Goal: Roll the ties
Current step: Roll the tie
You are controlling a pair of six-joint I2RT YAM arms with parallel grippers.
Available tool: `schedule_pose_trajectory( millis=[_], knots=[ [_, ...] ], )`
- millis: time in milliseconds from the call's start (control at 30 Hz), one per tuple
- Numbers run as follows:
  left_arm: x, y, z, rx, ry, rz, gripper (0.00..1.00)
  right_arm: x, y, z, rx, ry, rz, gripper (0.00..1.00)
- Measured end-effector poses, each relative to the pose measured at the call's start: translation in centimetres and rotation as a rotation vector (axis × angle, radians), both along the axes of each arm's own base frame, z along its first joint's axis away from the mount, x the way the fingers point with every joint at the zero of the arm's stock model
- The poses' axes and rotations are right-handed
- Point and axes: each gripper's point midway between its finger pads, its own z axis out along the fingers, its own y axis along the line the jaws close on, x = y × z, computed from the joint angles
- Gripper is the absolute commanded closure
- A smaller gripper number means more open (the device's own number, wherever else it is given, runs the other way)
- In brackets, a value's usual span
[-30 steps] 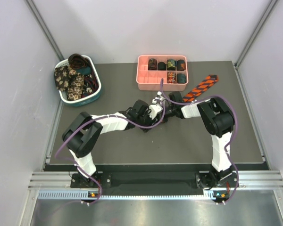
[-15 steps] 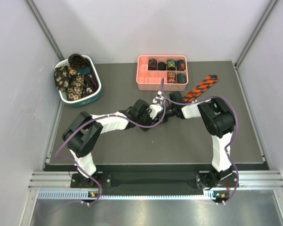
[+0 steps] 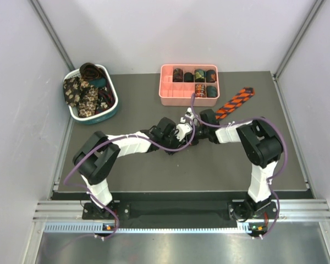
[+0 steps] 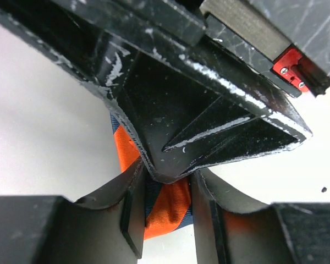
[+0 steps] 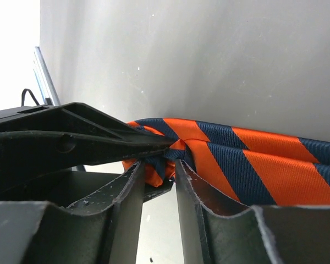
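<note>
The orange-and-dark striped tie [image 3: 235, 103] lies slanting on the grey table, its near end hidden under both wrists. In the left wrist view my left gripper [image 4: 166, 190] is shut on a fold of the tie [image 4: 170, 212], which fills the gap between the fingers. In the right wrist view my right gripper [image 5: 158, 165] stands open, with the tie's bunched end [image 5: 157, 168] loose between its tips and the strip [image 5: 264, 159] running off to the right. From above, the left gripper [image 3: 185, 132] and right gripper [image 3: 193, 122] meet tip to tip.
A pink tray [image 3: 168, 97] at the back holds several rolled ties [image 3: 199, 75]. A white-and-teal basket [image 3: 116, 104] at the back left is heaped with unrolled ties [image 3: 80, 93]. Metal frame rails run along the table's sides.
The right gripper's jaws have opened from shut, and its elbow has swung out to the right. The left gripper's jaws have narrowed onto the tie.
</note>
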Motion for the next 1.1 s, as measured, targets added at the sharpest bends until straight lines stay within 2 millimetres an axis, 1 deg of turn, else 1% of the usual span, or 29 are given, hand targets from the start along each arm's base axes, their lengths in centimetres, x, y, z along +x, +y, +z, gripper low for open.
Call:
schedule_pose_trajectory(
  millis=[100,133,167,233,267,300,367,400,500,533,667,767,867,967,1033,1100],
  knots=[
    [0.1,0.0,0.1,0.006,-0.001,0.007,0.64,0.1,0.0,0.1,-0.006,0.003,-0.002,0.69],
    [0.1,0.1,0.1,0.010,0.000,0.011,0.64,0.2,0.0,0.1,-0.010,0.005,-0.003,0.68],
    [0.1,0.1,0.1,0.014,0.000,0.015,0.64,0.2,0.0,0.2,-0.013,0.008,-0.003,0.65],
    [0.2,0.2,0.1,0.024,-0.001,0.026,0.64,0.4,0.1,0.3,-0.015,0.007,-0.005,0.55],
    [0.2,0.2,0.2,0.029,-0.003,0.031,0.64,0.5,0.1,0.4,-0.015,0.006,-0.005,0.52],
    [0.3,0.2,0.2,0.033,-0.002,0.034,0.64,0.5,0.1,0.4,-0.015,0.007,-0.007,0.52],
    [0.4,0.3,0.4,0.040,-0.004,0.041,0.64,0.8,-0.1,0.6,-0.014,0.003,-0.014,0.45],
    [0.5,0.3,0.5,0.043,-0.006,0.045,0.64,1.1,-0.3,0.8,-0.013,-0.001,-0.023,0.43],
    [0.4,0.7,0.1,0.064,0.003,0.056,0.65,1.9,-1.5,1.4,-0.022,-0.019,-0.066,0.41],
    [0.4,0.7,0.1,0.067,0.002,0.057,0.65,2.1,-2.0,1.7,-0.023,-0.028,-0.083,0.39],
    [0.4,0.8,0.1,0.077,0.008,0.058,0.66,2.9,-4.8,3.4,-0.028,-0.079,-0.183,0.38],
    [0.4,0.8,0.1,0.087,0.019,0.057,0.66,3.0,-6.8,3.8,-0.034,-0.103,-0.258,0.38],
    [0.4,0.7,0.0,0.095,0.031,0.055,0.65,2.0,-8.6,3.0,-0.065,-0.098,-0.320,0.39],
    [0.4,0.6,0.0,0.102,0.042,0.052,0.65,0.5,-10.0,2.1,-0.111,-0.107,-0.366,0.39],
    [0.4,0.6,0.0,0.109,0.051,0.052,0.65,-0.6,-10.9,2.1,-0.147,-0.144,-0.391,0.40],
    [0.3,0.6,0.0,0.114,0.059,0.051,0.66,-1.6,-11.3,2.6,-0.179,-0.200,-0.409,0.40]
  ],
)
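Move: The tie's roll sits right at the left fingertips, already held there. From the right hand the roll is about 1 cm to the left and 1 cm below, just between its tips. The flat tie runs off diagonally, its far end some 22 cm ahead and 28 cm to the right of the right hand and 3 cm below; the pink box is about 25 cm ahead, 3 cm to the right and level in height. Keep the left gripper pinched on the roll, barely shifting, and tilt it only some 5 degrees. Open the right fingers off the roll to about twice their gap, lift and ease forward a little, then swing the right hand about 11 cm to the right, away from the roll, drawing back at the end and turning clockwise. ##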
